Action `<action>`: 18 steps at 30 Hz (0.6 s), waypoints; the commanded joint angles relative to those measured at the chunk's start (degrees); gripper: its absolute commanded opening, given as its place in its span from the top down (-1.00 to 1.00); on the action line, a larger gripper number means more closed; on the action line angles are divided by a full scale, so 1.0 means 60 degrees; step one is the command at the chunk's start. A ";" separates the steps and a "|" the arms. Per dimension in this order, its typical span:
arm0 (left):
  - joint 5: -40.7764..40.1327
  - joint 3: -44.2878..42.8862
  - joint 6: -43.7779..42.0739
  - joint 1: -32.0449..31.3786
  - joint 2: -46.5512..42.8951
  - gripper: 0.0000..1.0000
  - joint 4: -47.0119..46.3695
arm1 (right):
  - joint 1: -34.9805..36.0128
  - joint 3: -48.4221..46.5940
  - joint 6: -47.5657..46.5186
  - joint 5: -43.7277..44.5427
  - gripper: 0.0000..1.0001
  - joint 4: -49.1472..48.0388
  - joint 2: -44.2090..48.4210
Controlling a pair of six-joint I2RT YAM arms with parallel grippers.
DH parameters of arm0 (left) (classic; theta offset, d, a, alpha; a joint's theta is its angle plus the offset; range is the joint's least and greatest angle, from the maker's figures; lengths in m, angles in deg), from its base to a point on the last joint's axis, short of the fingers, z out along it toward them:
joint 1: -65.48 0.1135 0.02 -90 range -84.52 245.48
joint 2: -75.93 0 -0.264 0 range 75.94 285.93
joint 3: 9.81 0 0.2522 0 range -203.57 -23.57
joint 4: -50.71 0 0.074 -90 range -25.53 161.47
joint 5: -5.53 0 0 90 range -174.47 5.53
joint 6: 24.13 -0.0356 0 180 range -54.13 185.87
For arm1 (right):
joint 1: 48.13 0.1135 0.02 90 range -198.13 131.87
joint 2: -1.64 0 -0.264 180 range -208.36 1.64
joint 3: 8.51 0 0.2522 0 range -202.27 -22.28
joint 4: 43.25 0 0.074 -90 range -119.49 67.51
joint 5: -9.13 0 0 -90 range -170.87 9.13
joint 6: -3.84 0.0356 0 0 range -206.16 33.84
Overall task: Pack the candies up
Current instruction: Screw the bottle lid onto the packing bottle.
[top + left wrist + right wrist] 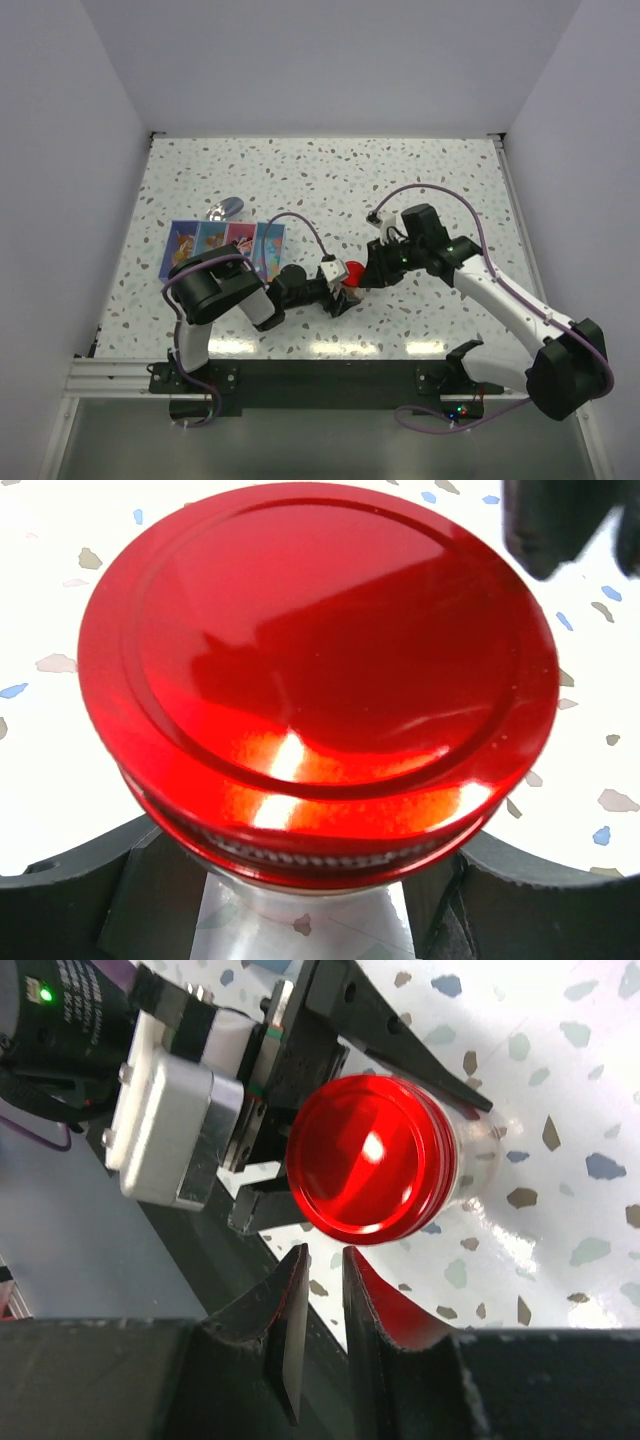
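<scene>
A small clear jar (478,1150) with a round red lid (365,1160) stands on the speckled table. My left gripper (310,905) is shut on the jar's body just under the lid (318,650), one finger (400,1040) on each side. My right gripper (322,1260) hovers just beside the lid's rim, its jaws a narrow gap apart with nothing between them. In the top view both grippers meet at the lid (352,272), the left gripper (340,292) from the left and the right gripper (368,278) from the right. The candies are out of view.
A row of colourful picture packets (225,247) lies behind the left arm, partly under it. A shiny metal scoop (226,209) rests just behind them. White walls close in the table (420,180) on three sides.
</scene>
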 commanded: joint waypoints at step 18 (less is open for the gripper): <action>0.0297 0.0318 -0.0173 0.0157 -0.0504 0.16 0.0488 | 0.0038 -0.2133 -0.5696 0.0316 -0.50 0.1897 -0.0366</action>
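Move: The red lid on the bottle sits just beside my right fingertips, its middle about 3 cm to their left, 2 cm ahead and roughly level. The bottle's body is below it, some 5 cm down, 2 cm ahead and 4 cm left. The candy box's middle stands around 36 cm left of my right hand, 12 cm ahead and 9 cm lower. From my left hand, already gripping the bottle, the lid is about 4 cm above and 1 cm to the right. Having just swept back along the lid's right side, I ease my right fingertips about 1 cm out to the right, then swing them forward and up, away from the lid, some 3 cm each way. As I go I roll the wrist about 20 degrees and open the fingers from nearly shut to wide. My left hand keeps its grip and holds the bottle practically still. ##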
